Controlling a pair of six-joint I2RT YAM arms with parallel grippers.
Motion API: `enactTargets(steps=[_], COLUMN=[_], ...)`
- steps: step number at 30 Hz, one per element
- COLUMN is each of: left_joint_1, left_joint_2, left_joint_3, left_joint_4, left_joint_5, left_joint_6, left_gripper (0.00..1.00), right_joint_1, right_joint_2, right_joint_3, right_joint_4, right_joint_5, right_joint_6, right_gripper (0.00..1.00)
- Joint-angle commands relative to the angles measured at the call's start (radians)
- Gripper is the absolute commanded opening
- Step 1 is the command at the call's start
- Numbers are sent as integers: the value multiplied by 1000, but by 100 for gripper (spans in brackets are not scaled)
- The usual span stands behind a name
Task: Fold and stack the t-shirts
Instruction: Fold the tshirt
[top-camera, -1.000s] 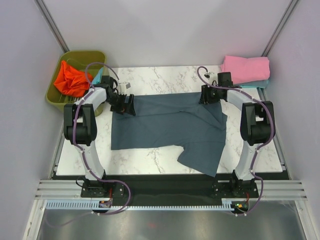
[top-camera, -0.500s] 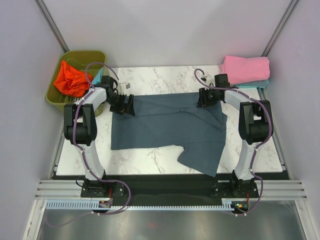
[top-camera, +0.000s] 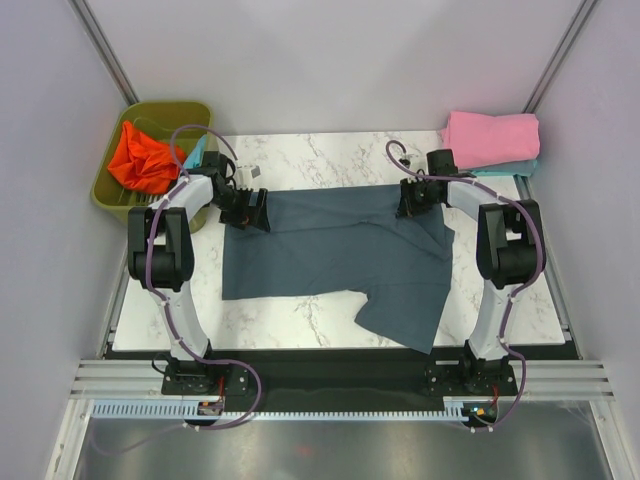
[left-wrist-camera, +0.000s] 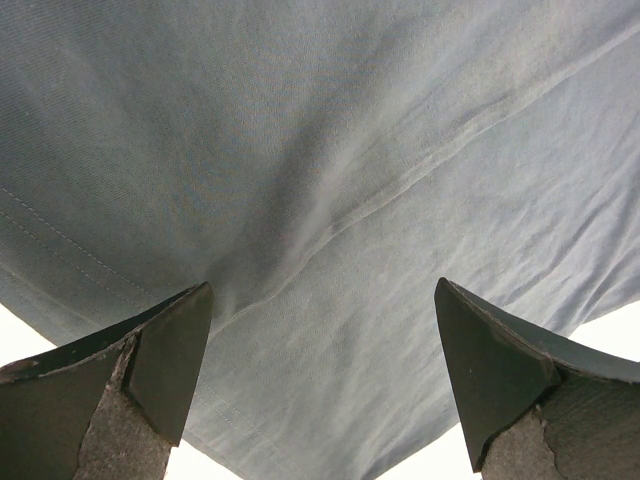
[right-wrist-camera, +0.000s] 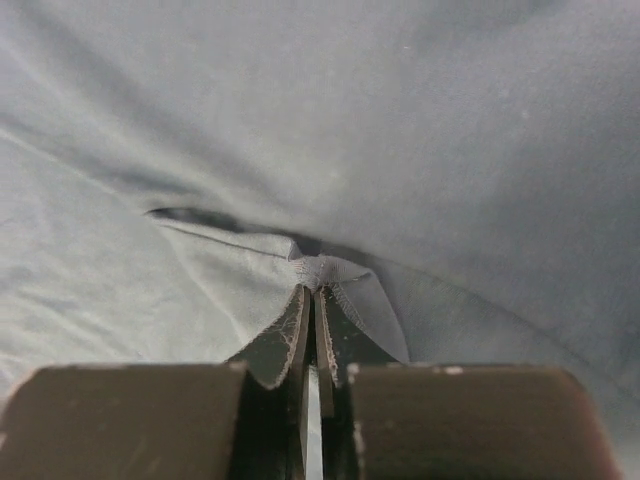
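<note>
A large slate blue-grey t-shirt (top-camera: 340, 250) lies spread across the marble table (top-camera: 300, 155). My left gripper (top-camera: 262, 211) stands open at the shirt's far left corner, its fingers (left-wrist-camera: 165, 365) wide apart over the hem of that slate cloth (left-wrist-camera: 330, 200). At the far right edge my right gripper (top-camera: 405, 200) is shut on a pinched fold of the slate cloth (right-wrist-camera: 330, 268), its jaws pressed together in the right wrist view (right-wrist-camera: 313, 300). A pink t-shirt (top-camera: 490, 140) lies folded on a teal one (top-camera: 515, 169) at the back right. An orange-red t-shirt (top-camera: 143, 157) sits crumpled in the bin.
The olive-green bin (top-camera: 150, 115) stands off the table's far left corner. The folded stack sits close behind the right arm. The slate shirt's near right corner hangs over the table's front edge (top-camera: 300, 348).
The right gripper has slid slightly left along the shirt's far edge and closed on a fold of cloth. The left arm has not moved.
</note>
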Motion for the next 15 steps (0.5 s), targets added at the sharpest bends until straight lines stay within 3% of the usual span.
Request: enactTargets(steps=[1,7,9,10,15], left_joint_1=[0,0,2,2,8], left_joint_2=[-7,5,7,7,4], left_joint_3=[6,37,48,52,83], left_joint_4=[4,4,4,1,-8], left_joint_5=[6,18,20,24,13], left_joint_6=[-31,-35,-35,-37,-34], left_gripper=[99,99,99,99,99], right_joint_1=[21,104,150,165,207], right_joint_2=[-103,-203,-246,-260,-368], right_joint_3=[-8,-115,-175,-192,-258], right_joint_4=[-6,-11,-8,-8,-29], right_joint_5=[-16,-20,-28,-37,-71], right_joint_6=[-22,18,34,41,79], right_gripper=[7,10,16,26,31])
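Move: The right hand already pinches a bit of the upper flap of the t-shirt low over the table; the patch it is taken to lies about 10 cm back and 8 cm left, barely below. The inner end of the long fold line is some 13 cm left and 3 cm back, the shirt's right edge about 15 cm right and 8 cm back. From the idle left hand, that patch is some 37 cm right and 4 cm back. Lifting about 4 cm first and then sweeping level, the right hand swings back and to the left, some 12 cm in all and gathering speed, drawing the pinched cloth from the flap over the t-shirt's lower layer. The wrist turns about 10 degrees counter-clockwise while the shut fingers part to roughly a third open, letting go of the cloth. ##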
